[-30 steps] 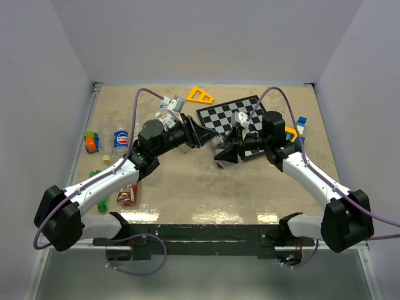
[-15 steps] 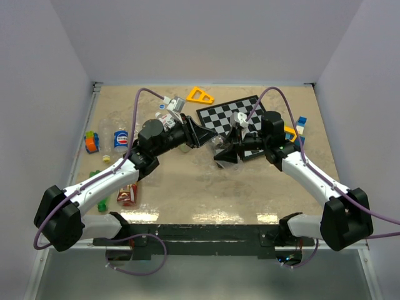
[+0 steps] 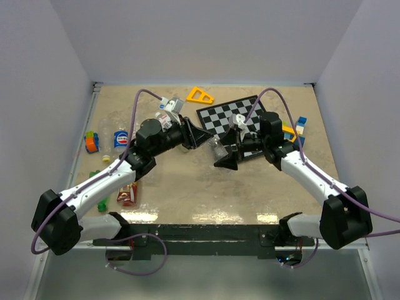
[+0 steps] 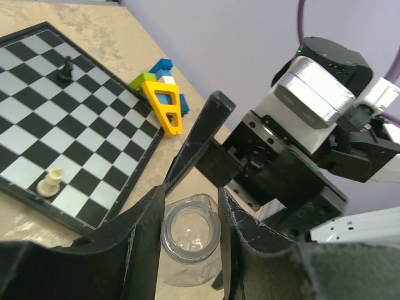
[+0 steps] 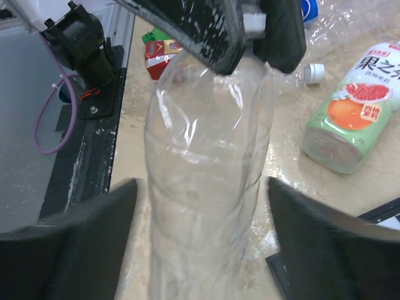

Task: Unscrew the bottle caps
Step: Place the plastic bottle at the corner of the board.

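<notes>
A clear unlabelled bottle (image 3: 215, 145) hangs level above the table between my two arms. My left gripper (image 3: 201, 135) is shut on its cap end: in the left wrist view the round pale cap (image 4: 190, 234) sits pinched in that left gripper (image 4: 190, 195). From the right wrist, the white cap (image 5: 253, 24) shows wedged in the left fingers (image 5: 187, 25), and the bottle body (image 5: 206, 125) runs toward the camera. My right gripper (image 5: 203, 187) is open, one finger on each side of the body with a gap on both sides.
A chessboard (image 3: 240, 119) with two small pieces lies behind the bottle. A grapefruit-label bottle (image 5: 350, 106) and a clear bottle with its white cap (image 5: 314, 73) on lie nearby. A cola bottle (image 3: 120, 139), a red-yellow bottle (image 3: 127, 195) and coloured blocks (image 3: 299, 128) lie at the sides.
My right gripper has opened and let go of the bottle body. The left gripper keeps its hold on the cap end, and both arms have shifted slightly.
</notes>
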### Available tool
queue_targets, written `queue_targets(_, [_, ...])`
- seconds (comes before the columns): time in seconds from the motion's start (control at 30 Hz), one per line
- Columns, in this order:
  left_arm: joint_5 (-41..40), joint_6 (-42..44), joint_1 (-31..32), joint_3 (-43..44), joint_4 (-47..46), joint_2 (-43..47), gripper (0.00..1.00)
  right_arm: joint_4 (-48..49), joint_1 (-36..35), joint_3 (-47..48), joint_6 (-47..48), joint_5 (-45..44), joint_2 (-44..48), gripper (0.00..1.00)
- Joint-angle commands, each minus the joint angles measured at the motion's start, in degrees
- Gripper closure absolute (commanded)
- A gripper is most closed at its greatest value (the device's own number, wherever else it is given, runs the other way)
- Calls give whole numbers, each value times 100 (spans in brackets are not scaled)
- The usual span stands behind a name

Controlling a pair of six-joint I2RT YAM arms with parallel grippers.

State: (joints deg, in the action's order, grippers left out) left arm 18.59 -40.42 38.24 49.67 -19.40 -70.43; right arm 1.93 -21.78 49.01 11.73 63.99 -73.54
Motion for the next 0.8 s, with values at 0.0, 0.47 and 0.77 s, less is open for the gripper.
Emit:
queue_targets(0.0, [-233,447,-255,324,444,293,100,-430,7,328,505,61,59,2])
queue_targets(0.47, [-1620,2230,-1520,1992,2809,110,100,-1354,367,601,1631,-343,559,2])
queue_targets(0.77, [-2641,2891,-2355,3917,2898,-1410,100,-1345,385,539,1710,-545,639,2])
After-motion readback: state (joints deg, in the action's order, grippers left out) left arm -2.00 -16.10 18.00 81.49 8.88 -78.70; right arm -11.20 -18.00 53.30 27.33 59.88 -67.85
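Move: The left hand already grips the plastic bottle's neck and takes it to the table's far-left corner area, roughly 42 cm ahead, 40 cm left and 20 cm below. Nearer stand the grapefruit bottle, about 24 cm ahead and 11 cm left, and the Pepsi bottle, some 21 cm ahead and 35 cm left. The plastic bottle's body is between the right hand's opening fingers, level with them; the chessboard lies about 28 cm ahead of that hand, 8 cm right and 14 cm below. Keeping its pinch on the plastic bottle's neck, the left hand carries it out of the right hand's jaws, left and forward about 25 cm and, after a slight dip, up 8 cm, speeding up towards the far-left corner; it swings some 40 degrees counter-clockwise until its fingers point nearly straight ahead. The right fingers finish opening and come clear of the body, that hand drawing back right and a little up. ##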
